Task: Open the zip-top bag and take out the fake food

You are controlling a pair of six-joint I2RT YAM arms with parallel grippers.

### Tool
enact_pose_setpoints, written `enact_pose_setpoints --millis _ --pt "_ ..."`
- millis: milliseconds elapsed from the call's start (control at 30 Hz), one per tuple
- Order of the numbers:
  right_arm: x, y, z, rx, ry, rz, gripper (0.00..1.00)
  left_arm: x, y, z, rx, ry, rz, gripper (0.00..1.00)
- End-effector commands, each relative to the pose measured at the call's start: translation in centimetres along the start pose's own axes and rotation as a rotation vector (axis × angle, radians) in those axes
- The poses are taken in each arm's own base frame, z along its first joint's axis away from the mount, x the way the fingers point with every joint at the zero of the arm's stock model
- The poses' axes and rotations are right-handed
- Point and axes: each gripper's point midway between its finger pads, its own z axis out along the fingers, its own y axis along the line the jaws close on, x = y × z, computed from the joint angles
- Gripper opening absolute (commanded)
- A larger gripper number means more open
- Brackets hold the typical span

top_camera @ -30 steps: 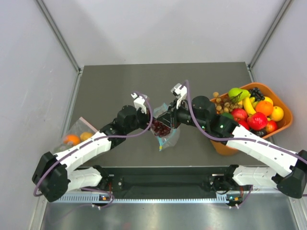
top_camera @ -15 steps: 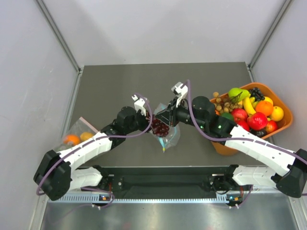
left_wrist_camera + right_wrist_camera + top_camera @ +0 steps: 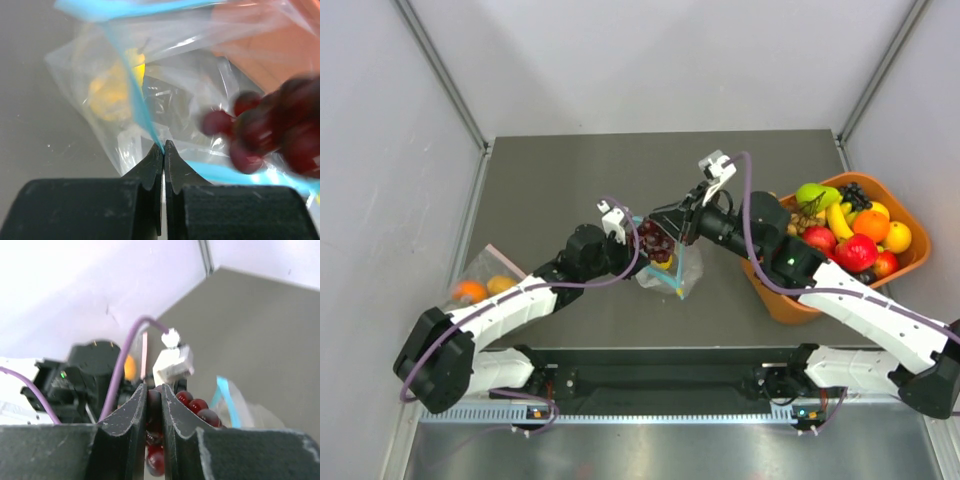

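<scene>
The zip-top bag [image 3: 682,268] is a clear bag held up at the table's middle. My left gripper [image 3: 163,145] is shut on its teal zip strip [image 3: 131,82], and in the top view this gripper [image 3: 633,250] sits at the bag's left edge. A yellow lemon [image 3: 114,90] lies inside the bag [image 3: 90,60]. My right gripper [image 3: 154,388] is shut on a dark red grape bunch [image 3: 196,404], part of the fake food. It holds the bunch [image 3: 655,241] just above the bag's mouth, and the same bunch [image 3: 270,135] is a blur in the left wrist view.
An orange basket [image 3: 790,305] full of plastic fruit stands at the table's right edge, under the right arm. A second clear bag [image 3: 480,285] with a pinkish edge strip and orange fruits lies at the left, beside the left arm.
The right gripper has lifted the grape bunch up and back, out of the bag's mouth. The bag has shifted slightly right and stands more upright. The left gripper keeps its pinch.
</scene>
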Motion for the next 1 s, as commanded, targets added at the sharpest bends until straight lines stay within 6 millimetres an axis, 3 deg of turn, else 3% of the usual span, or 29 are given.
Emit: enact_pose_setpoints --millis 0,233,367,500,700,967 --pt "-6.7 1.5 -1.5 -0.047 -0.234 -0.001 0.02 -0.5 -0.6 0.3 0.039 -0.032 -0.002 0.00" --pt "-6.7 3.2 -2.2 -0.125 -0.203 0.000 0.03 -1.5 -0.5 0.7 0.023 -0.046 0.008 0.00" --pt "-7.1 1.9 -3.0 -0.045 -0.205 -0.027 0.03 -1.2 -0.7 1.0 0.038 -0.028 0.006 0.00" --pt "-8.8 1.1 -4.3 0.012 -0.231 -0.062 0.03 -0.7 -0.5 1.0 0.036 -0.016 0.000 0.00" --pt "-12.0 -2.1 -7.9 0.153 -0.291 -0.125 0.03 -0.5 -0.4 0.6 0.030 -0.022 0.005 0.00" --pt "-17.2 -5.2 -15.0 0.386 -0.406 -0.221 0.03 -0.6 -0.4 0.9 0.033 -0.014 0.013 0.00"
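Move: The orange bin, where the grapes held in the right fingers are headed, has its middle roughly 38 cm to the right of the right hand, about 9 cm farther out and some 27 cm lower. The bag lies nearly under that hand, 1 cm right, 3 cm ahead and 28 cm down, with the yellow fruit in it 5 cm ahead, level sideways and 31 cm below. From the left hand, the bin is about 43 cm right, 6 cm ahead and 6 cm lower. The grapes, still pinched in the right fingers, are lifted about 3 cm above the bag, pause there, then swing some 15 cm right towards the bin, speeding up and still climbing, while the right wrist turns about 25 degrees clockwise and its fingers tip upward. The left fingers keep their pinch on the bag's rim and sink a centimetre or two. ##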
